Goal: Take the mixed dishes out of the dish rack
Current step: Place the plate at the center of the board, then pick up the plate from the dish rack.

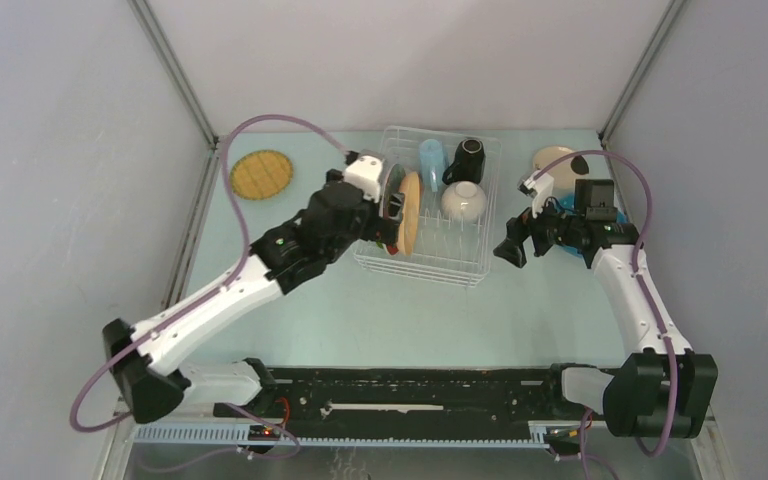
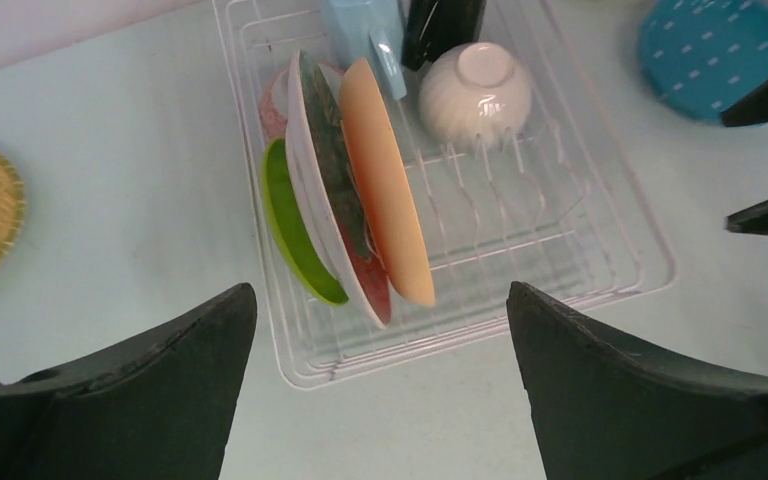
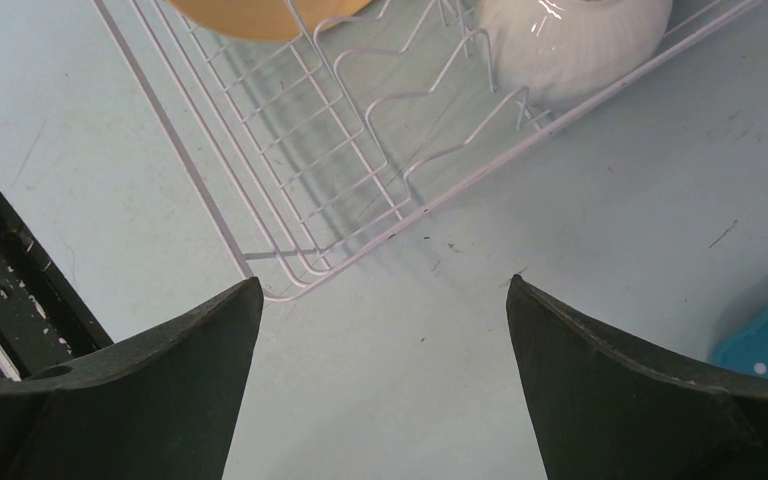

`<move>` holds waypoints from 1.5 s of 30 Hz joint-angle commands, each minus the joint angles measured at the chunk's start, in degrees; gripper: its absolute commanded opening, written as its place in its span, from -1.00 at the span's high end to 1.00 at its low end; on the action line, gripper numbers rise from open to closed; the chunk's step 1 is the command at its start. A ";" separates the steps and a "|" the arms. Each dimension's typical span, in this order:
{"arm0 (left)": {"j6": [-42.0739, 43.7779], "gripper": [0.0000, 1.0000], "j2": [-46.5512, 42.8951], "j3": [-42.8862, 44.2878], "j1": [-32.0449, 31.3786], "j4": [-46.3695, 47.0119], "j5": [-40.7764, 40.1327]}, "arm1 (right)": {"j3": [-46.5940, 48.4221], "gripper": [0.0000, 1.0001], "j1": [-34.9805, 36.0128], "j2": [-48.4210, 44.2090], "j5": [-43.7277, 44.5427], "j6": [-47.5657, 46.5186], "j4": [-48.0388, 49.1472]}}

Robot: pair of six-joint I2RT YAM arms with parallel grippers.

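The white wire dish rack [image 1: 465,268] holds a lime green plate [image 2: 295,230], a red floral plate [image 2: 335,185] and an orange plate [image 2: 385,180] standing on edge. To the right of them are a white bowl [image 2: 475,95], a light-blue cup [image 2: 365,35] and a black mug [image 2: 440,25]. My left gripper [image 1: 390,225] is open and empty above the rack's left side, over the plates [image 2: 380,390]. My right gripper [image 1: 510,250] is open and empty just right of the rack's near right corner [image 3: 290,230]. It hovers over bare table in the right wrist view [image 3: 385,390].
A yellow woven-pattern plate [image 1: 261,175] lies on the table left of the rack. A cream plate [image 1: 557,160] and a blue dotted plate [image 2: 710,55] lie right of the rack, beside my right arm. Grey walls enclose the table.
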 commanded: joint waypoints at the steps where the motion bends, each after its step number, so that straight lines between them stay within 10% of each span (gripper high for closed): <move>1: 6.81 -1.00 6.47 8.81 -1.69 -4.44 -8.73 | 0.59 -1.00 0.47 0.40 2.40 -1.32 -0.17; 15: 11.68 -1.00 25.47 25.60 -1.93 -10.67 -12.15 | 0.59 -1.00 0.81 1.64 4.48 -1.61 0.09; 45: 17.38 -1.00 30.28 29.24 -2.07 -8.80 -13.52 | 0.59 -1.00 1.25 2.54 5.47 -1.87 0.01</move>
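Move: The peach plate stands upright in the rack about 12 cm ahead of the left hand, 5 cm right and 15 cm below. The leaf-patterned plate leans some 5 cm to the left of the peach plate and 1 cm farther out; the white bowl lies about 11 cm right of it and 3 cm farther out. From the right hand the peach plate is roughly 11 cm ahead, 19 cm left and 5 cm below. Open left hand reaches about 8 cm forward, somewhat right and down towards the peach plate, left side rolling up. ##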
